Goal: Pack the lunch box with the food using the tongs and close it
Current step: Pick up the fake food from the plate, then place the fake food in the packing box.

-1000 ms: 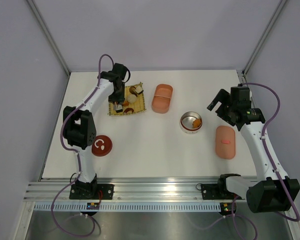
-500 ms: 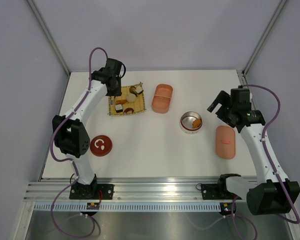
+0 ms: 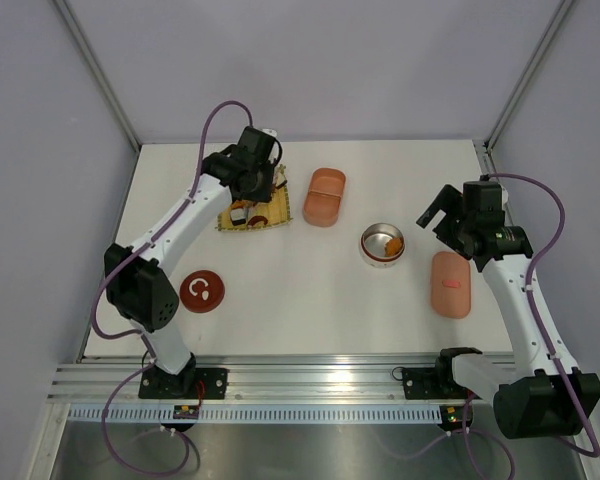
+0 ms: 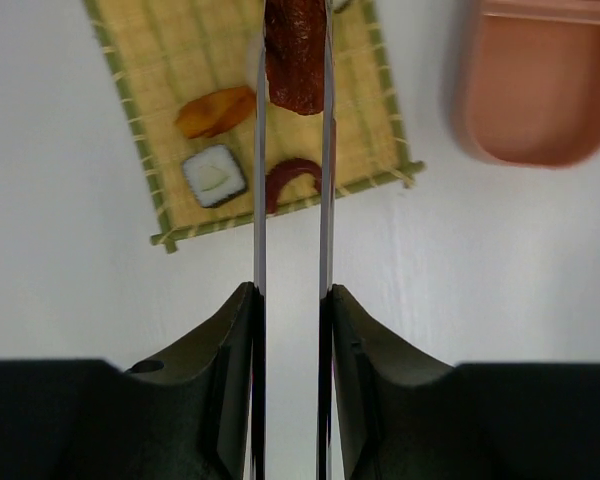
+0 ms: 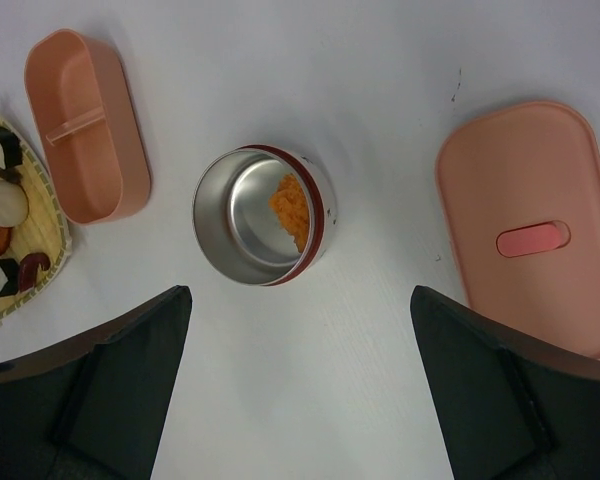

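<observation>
My left gripper (image 4: 292, 295) is shut on the tongs (image 4: 260, 200), whose two slim arms run forward and pinch a dark reddish-brown piece of food (image 4: 295, 60) at their tips, above the yellow mat (image 4: 150, 60). On the mat lie an orange piece (image 4: 215, 110), a white-and-dark roll (image 4: 214, 176) and a curved red-brown piece (image 4: 290, 175). In the top view the left gripper (image 3: 252, 175) hangs over the mat's (image 3: 223, 224) far side. The open pink lunch box (image 3: 325, 196) lies just to its right. My right gripper (image 3: 435, 212) stands open and empty over bare table.
A metal bowl (image 5: 260, 215) holding an orange lump (image 5: 292, 205) stands between the lunch box (image 5: 85, 125) and the pink lid (image 5: 530, 220), which lies flat at the right. A round red lid (image 3: 202, 290) lies at the near left.
The left arm has swung right, from the mat's far left corner to over its far right side, tongs still in its grip. The right arm has barely shifted.
</observation>
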Controlling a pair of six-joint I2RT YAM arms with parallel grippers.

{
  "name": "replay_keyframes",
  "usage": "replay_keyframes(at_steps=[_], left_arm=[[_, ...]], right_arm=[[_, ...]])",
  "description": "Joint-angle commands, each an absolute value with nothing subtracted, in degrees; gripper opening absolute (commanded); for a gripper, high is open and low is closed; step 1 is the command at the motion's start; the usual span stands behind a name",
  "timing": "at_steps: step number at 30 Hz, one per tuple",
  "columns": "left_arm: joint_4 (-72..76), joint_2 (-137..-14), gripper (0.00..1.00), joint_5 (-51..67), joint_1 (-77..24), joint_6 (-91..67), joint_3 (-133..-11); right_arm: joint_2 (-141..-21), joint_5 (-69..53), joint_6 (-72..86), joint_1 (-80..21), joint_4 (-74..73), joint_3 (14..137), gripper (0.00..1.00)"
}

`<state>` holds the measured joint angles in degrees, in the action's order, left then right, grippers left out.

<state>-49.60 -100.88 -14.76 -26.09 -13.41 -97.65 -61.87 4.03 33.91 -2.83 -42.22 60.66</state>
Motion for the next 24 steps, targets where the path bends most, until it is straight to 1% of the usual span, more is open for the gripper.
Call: replay_keyframes(at_steps=[1, 7, 11, 17, 24], left_arm=[[-47.1, -95.3, 0.13, -11.7, -30.7, -12.8, -99.6], [-45.6, -95.1, 0.13, -1.5, -37.7, -17.8, -100.5], [-38.2, -95.2, 0.13, 4.8, -41.6, -22.3, -98.0], [-34.5, -98.8, 0.14, 5.7, -45.6, -25.9, -99.2], [-32.2, -104.1, 0.14, 8.3, -48.0, -29.2, -100.2]], right_arm=[[-60.5, 6.1, 34.3, -2.5, -43.1, 60.7, 1.0], [-58.6, 7.6, 34.5, -2.5, -44.3, 61.6, 0.99], [-57.4, 8.3, 34.7, -2.5, -44.9, 61.6, 0.99], [-55.8, 9.2, 34.5, -2.5, -46.4, 61.6, 1.0], [-55.1, 9.7, 34.4, -2.5, -47.4, 61.7, 1.0]])
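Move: The left hand holds tongs gripping a piece of meat; the food jar lies about 36 cm to its right, 5 cm nearer the base and 16 cm lower. The lunch box is some 21 cm right and 11 cm ahead of that hand, the plate about 11 cm straight ahead, both well below. From the right hand the jar is roughly 6 cm ahead, 12 cm left, 17 cm down. Left hand swings the tong-held meat about 22 cm right, 10 back, towards the jar; right retreats slightly. ##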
